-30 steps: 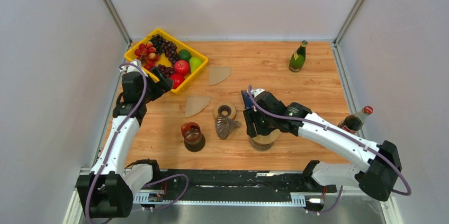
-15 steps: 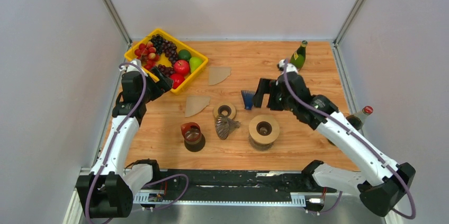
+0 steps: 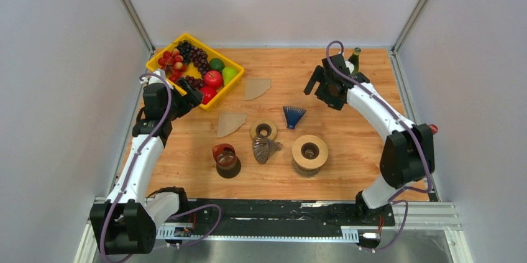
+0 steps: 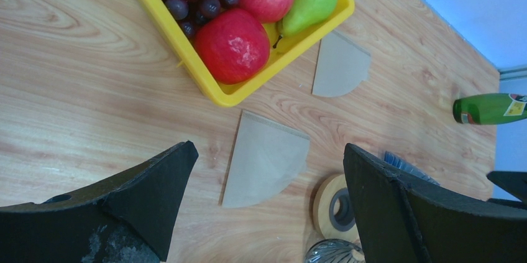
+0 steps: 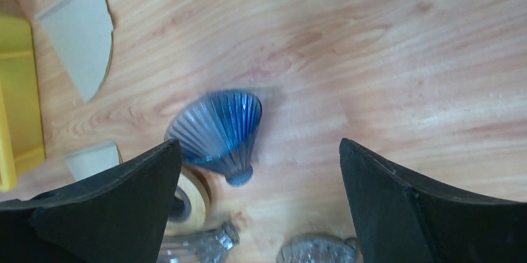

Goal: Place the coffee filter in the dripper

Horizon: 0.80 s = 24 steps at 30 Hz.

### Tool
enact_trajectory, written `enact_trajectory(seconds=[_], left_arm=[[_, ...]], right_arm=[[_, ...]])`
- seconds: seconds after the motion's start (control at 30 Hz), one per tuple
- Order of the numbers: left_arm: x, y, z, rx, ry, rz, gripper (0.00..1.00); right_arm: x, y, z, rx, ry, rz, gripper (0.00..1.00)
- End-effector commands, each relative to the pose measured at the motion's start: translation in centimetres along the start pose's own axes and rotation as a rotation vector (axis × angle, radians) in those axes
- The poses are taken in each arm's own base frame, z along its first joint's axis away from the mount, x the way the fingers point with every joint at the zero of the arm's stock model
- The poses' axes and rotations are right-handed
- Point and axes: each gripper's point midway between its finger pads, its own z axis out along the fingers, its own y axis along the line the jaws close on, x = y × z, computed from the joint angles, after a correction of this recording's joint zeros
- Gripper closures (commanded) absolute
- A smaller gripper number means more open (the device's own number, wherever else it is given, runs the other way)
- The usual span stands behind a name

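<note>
Two tan paper coffee filters lie flat on the wooden table: one (image 3: 230, 123) (image 4: 266, 160) by the basket's corner, another (image 3: 256, 87) (image 4: 339, 65) (image 5: 81, 30) farther back. A blue ribbed dripper (image 3: 293, 115) (image 5: 217, 129) lies on its side mid-table. A clear ribbed dripper (image 3: 264, 148) lies tipped beside a wooden ring (image 3: 264, 130) (image 4: 335, 206). An amber dripper (image 3: 225, 156) sits on a glass. My left gripper (image 3: 191, 97) (image 4: 268, 151) hovers open by the basket's front corner. My right gripper (image 3: 316, 84) (image 5: 259, 145) hangs open and empty, above and behind the blue dripper.
A yellow basket (image 3: 163, 59) (image 4: 186, 58) of fruit stands at the back left. A wooden stand on a glass (image 3: 309, 152) sits front centre. A green bottle (image 3: 353, 61) (image 4: 488, 108) stands behind the right arm. A red-capped bottle (image 3: 430, 129) peeks out at the right edge.
My right arm has swung from over the wooden stand to the back right and its jaws have opened wider. The blue dripper lies behind where the gripper was. The left arm has not moved.
</note>
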Motion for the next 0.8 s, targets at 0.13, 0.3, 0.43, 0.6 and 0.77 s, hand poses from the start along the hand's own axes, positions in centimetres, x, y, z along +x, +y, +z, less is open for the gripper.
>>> enact_trajectory(seconds=[0.13,0.3,0.43,0.6,0.77], left_arm=[[-1.0,0.2,0.4,-0.024,-0.044,-0.027,0.00],[-1.2,0.7,0.3,-0.055,-0.052,-0.028,0.00],[-1.4,1.2,0.3,-0.087,-0.056,-0.030,0.00],[-1.3,1.3,0.4,-0.089,-0.051,-0.029,0.00],[-1.3,1.3,0.4,-0.093,-0.053,-0.032,0.00]], right_arm=[[-2.1,1.6,4.6,0.047,-0.015,0.036,0.05],[-0.6,1.3,6.4,0.054,0.049,-0.004,0.16],[1.0,1.3,7.5,0.040,0.118,-0.026,0.27],[2.2,1.1,8.1,0.037,0.160,-0.031,0.36],[3.5,1.2,8.3,0.010,0.211,-0.026,0.40]])
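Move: Lying on the table about 7 cm to the right hand's left, 1 cm back and 12 cm below it, is the blue dripper. The jug with the wooden ring on top stands some 18 cm back and 3 cm left of the hand. The small ring lies 6 cm back and 17 cm left, the far filter 10 cm ahead and 19 cm left. From the left hand, the dripper is roughly 33 cm right and 1 cm ahead. Sinking about 8 cm towards the blue dripper, the right hand first swings some 3 cm forward, then drops almost straight down while easing a little back and about 2 cm left, slowing at the end. The fingers tip some 10 degrees more steeply downward and close from wide open to roughly two-thirds, empty, beside the dripper's right side. ##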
